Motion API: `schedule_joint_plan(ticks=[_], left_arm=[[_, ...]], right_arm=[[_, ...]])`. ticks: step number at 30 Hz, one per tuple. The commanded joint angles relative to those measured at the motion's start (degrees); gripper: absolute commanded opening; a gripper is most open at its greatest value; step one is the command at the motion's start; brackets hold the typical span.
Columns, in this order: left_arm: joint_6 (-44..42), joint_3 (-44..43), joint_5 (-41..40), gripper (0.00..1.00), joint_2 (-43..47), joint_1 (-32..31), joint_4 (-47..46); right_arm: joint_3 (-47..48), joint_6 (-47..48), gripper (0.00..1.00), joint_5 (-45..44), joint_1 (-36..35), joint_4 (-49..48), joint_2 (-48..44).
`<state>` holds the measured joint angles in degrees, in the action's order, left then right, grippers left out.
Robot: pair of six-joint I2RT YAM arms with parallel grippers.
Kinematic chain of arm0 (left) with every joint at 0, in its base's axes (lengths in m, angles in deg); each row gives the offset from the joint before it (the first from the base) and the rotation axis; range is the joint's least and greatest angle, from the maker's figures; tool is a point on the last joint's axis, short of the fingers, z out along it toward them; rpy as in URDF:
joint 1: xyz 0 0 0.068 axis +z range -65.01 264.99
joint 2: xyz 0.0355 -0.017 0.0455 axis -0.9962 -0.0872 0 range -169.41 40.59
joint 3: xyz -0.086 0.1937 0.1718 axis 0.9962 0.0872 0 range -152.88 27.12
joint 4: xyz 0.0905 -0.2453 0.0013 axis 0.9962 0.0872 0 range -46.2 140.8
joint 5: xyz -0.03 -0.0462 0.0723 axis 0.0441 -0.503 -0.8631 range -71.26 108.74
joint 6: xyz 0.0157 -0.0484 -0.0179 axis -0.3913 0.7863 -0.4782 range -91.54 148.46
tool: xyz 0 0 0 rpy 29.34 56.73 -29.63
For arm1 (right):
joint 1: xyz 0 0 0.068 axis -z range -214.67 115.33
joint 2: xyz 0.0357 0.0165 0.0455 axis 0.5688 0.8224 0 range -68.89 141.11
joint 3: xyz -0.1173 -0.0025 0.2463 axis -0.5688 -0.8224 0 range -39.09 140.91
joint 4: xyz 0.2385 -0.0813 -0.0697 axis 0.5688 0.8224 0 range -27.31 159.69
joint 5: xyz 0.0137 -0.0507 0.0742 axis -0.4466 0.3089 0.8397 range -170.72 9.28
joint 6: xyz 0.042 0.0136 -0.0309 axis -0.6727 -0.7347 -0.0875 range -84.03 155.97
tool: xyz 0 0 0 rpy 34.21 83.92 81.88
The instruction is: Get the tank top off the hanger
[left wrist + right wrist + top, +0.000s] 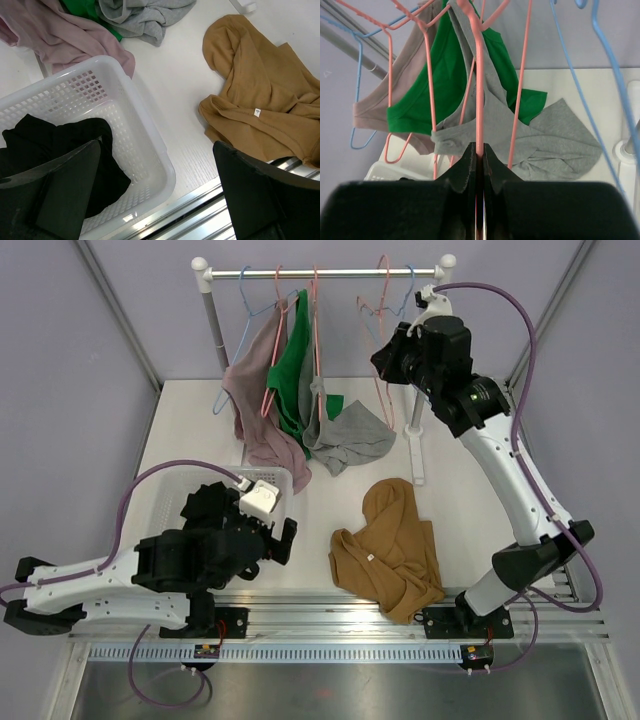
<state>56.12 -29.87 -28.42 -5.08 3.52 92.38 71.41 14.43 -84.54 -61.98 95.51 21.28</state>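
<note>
A pink wire hanger (479, 100) hangs on the right part of the rail (330, 272), and my right gripper (478, 150) is shut on its lower wire. From above, that gripper (385, 358) sits high beside the rack. Beyond it a grey tank top (555, 145) droops from a neighbouring hanger down to the table (350, 440), with a green top (290, 360) and a mauve one (255, 390) to its left. A brown tank top (395, 545) lies loose on the table. My left gripper (156, 147) hovers open over the basket's corner, holding nothing.
A white basket (165, 495) at the near left holds a black garment (55, 140). Blue hangers (245, 320) also hang on the rail. The rack's right post and foot (415, 440) stand just behind the brown top. A metal rail runs along the table's near edge.
</note>
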Motion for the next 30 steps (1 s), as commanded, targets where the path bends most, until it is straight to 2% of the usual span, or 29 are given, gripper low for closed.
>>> schedule_joint_plan(ticks=[1, 8, 12, 13, 14, 15, 18, 21, 22, 24, 26, 27, 30], left_arm=[[0.5, 0.9, -0.8, 0.99, 1.5, 0.0, -3.5], [2.4, 2.4, 0.0, 0.99, 2.6, 0.0, -4.2], [3.1, 2.8, 0.8, 0.99, 2.2, -0.1, -5.3], [3.1, 2.8, 1.0, 0.99, 1.9, 0.0, -5.8], [3.1, 2.9, 1.0, 0.99, 1.3, 0.0, -6.7], [2.9, 2.8, 1.2, 0.99, 0.7, -0.1, -7.3], [2.4, 2.0, 2.5, 0.99, -2.5, 0.0, -10.3], [1.6, 1.1, 3.6, 0.99, -7.0, -0.1, -14.5], [1.5, 1.0, 4.0, 0.99, -8.5, -0.1, -15.7], [1.3, 0.7, 5.1, 0.99, -12.5, 0.0, -20.1], [0.7, 0.6, 8.0, 0.99, -15.4, 0.0, -25.4], [0.7, 0.3, 8.8, 0.99, -17.4, 0.0, -27.1], [0.1, -2.3, 13.3, 0.99, -25.8, 0.0, -32.3]], right_arm=[[3.9, 2.0, 0.00, 0.3, 1.7, -7.4, 2.1], [8.6, 1.6, 0.00, 3.2, 4.3, -7.3, 9.4], [8.9, 1.4, 0.01, 3.6, 4.7, -6.2, 10.3], [8.1, 1.2, 0.07, 3.6, 4.8, -6.9, 9.9], [6.2, 1.0, 0.31, 4.8, 4.8, -7.5, 8.7], [5.6, 0.9, 0.36, 4.4, 4.7, -7.9, 8.1], [5.3, 1.5, 0.46, 4.3, 4.8, -7.2, 6.1], [5.6, 2.3, 0.61, 5.1, 4.7, -3.9, 2.7], [5.5, 2.6, 0.72, 5.1, 4.7, -3.0, 1.6], [4.3, 2.8, 0.79, 5.0, 4.7, -0.3, -2.6], [1.1, 3.9, 0.96, 4.7, 4.8, 1.3, -8.3], [-0.3, 4.4, 1.00, 4.9, 4.8, 2.6, -10.4], [-7.1, 5.9, 1.00, 4.6, 4.7, 4.5, -20.0]])
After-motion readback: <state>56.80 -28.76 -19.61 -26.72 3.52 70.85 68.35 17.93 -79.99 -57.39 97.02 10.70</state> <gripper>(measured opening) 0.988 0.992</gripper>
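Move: The right hand holds the empty pink hanger; the rail spot lies straight ahead, about 18 cm out and 10 cm higher. The blue hanger is roughly 6 cm right of that spot, the grey tank top about 11 cm left of the hand, 15 ahead and 20 lower. From the open left hand, the brown tank top lies some 25 cm right, 4 ahead and 24 below; the basket is 15 left, 13 ahead, 20 below. The right hand carries the empty pink hanger forward about 6.5 cm towards the rail while lowering it some 3 cm, then opens its fingers, lets go of it and draws back about 11 cm, rising and drifting right. The left hand, fingers still wide open, all but waits near the basket for half a second, then sweeps right some 12 cm and down about 5 cm towards the brown tank top, without touching it yet. ##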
